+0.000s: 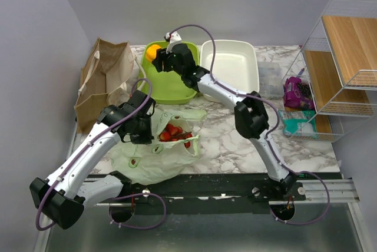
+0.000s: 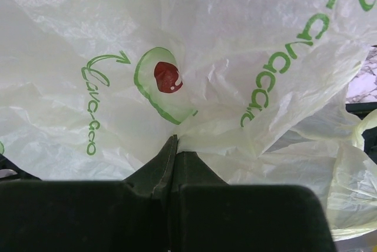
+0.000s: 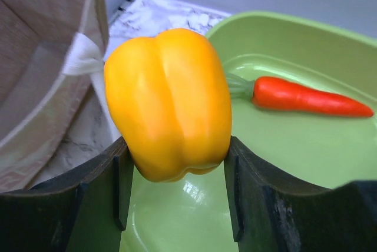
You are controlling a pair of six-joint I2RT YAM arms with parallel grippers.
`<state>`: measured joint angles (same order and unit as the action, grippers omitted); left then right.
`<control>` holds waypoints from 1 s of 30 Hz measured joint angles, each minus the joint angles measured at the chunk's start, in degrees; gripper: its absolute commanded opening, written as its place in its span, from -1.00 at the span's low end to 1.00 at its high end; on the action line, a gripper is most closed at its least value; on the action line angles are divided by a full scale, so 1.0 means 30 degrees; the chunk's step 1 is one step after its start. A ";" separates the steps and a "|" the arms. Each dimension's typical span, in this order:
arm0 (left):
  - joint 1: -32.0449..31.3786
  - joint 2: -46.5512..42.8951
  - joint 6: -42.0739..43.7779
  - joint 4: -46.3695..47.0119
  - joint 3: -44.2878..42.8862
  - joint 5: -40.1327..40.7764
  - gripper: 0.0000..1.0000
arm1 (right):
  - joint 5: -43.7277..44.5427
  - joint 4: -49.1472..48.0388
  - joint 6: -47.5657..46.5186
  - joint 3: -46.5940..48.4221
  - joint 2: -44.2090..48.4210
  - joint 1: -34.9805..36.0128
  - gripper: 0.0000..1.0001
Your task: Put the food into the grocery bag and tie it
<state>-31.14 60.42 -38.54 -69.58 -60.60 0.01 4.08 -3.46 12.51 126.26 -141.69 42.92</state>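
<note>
In the top view the pale-green grocery bag [image 1: 154, 162] lies open on the marble table near the front, with red cherry tomatoes [image 1: 175, 133] inside its mouth. My left gripper [image 1: 144, 131] is at the bag's left rim. In the left wrist view my left gripper [image 2: 172, 141] is shut, pinching a fold of the bag's plastic [image 2: 235, 40]. At the back, my right gripper [image 1: 158, 57] is over the green tub [image 1: 171, 92]. In the right wrist view both fingers of my right gripper [image 3: 174, 146] press the sides of the yellow bell pepper [image 3: 168, 102], held high above the tub floor. No cabbage shows.
An orange carrot [image 3: 306, 98] lies in the green tub [image 3: 306, 158]. A brown paper bag [image 1: 103, 81] stands left of the tub, close to the pepper. A white tub [image 1: 230, 66] sits to the right. A wire shelf rack [image 1: 347, 57] and a purple packet [image 1: 297, 92] are at the far right.
</note>
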 measured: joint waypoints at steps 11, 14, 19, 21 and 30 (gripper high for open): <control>0.0007 -0.0087 0.0080 0.1173 -0.0160 -0.0874 -1.00 | 0.0488 -0.0532 0.0226 -0.6870 0.7686 0.0051 -0.73; 0.0007 -0.0080 0.0284 0.1501 -0.0328 -0.1129 -1.00 | 0.0495 -0.0357 0.0488 -0.9296 0.9908 0.0058 -0.77; 0.0007 0.0321 0.0721 0.1923 -0.0831 -0.1443 -1.00 | 0.0452 0.0474 0.0685 -1.2597 1.3631 0.0073 -0.80; 0.0007 0.0612 0.0940 0.2135 -0.1064 -0.1617 -1.00 | 0.0379 0.1137 0.0685 -1.3675 1.5191 0.0073 -0.80; 0.0007 0.2149 0.1836 0.3344 -0.1552 -0.2302 -1.00 | -0.1574 0.4153 0.0918 -1.8039 2.1668 0.0080 -0.81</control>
<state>-31.11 66.87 -33.04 -59.55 -65.25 -6.90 -0.64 8.99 15.27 72.14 -76.69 43.16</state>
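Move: The right hand already holds the yellow pepper above the green tray; the grocery bag's mouth lies some 26 cm back, 8 cm right and 11 cm below. The carrot is about 9 cm ahead, 6 cm right and 14 cm below that hand, the brown bag about 9 cm back and 20 cm left. The left hand pinches the bag's rim, its mouth some 11 cm ahead, 8 cm right and 10 cm below. Right carries the pepper some 27 cm back-right while rising; left draws the pinched bag rim 6 cm right-forward. ##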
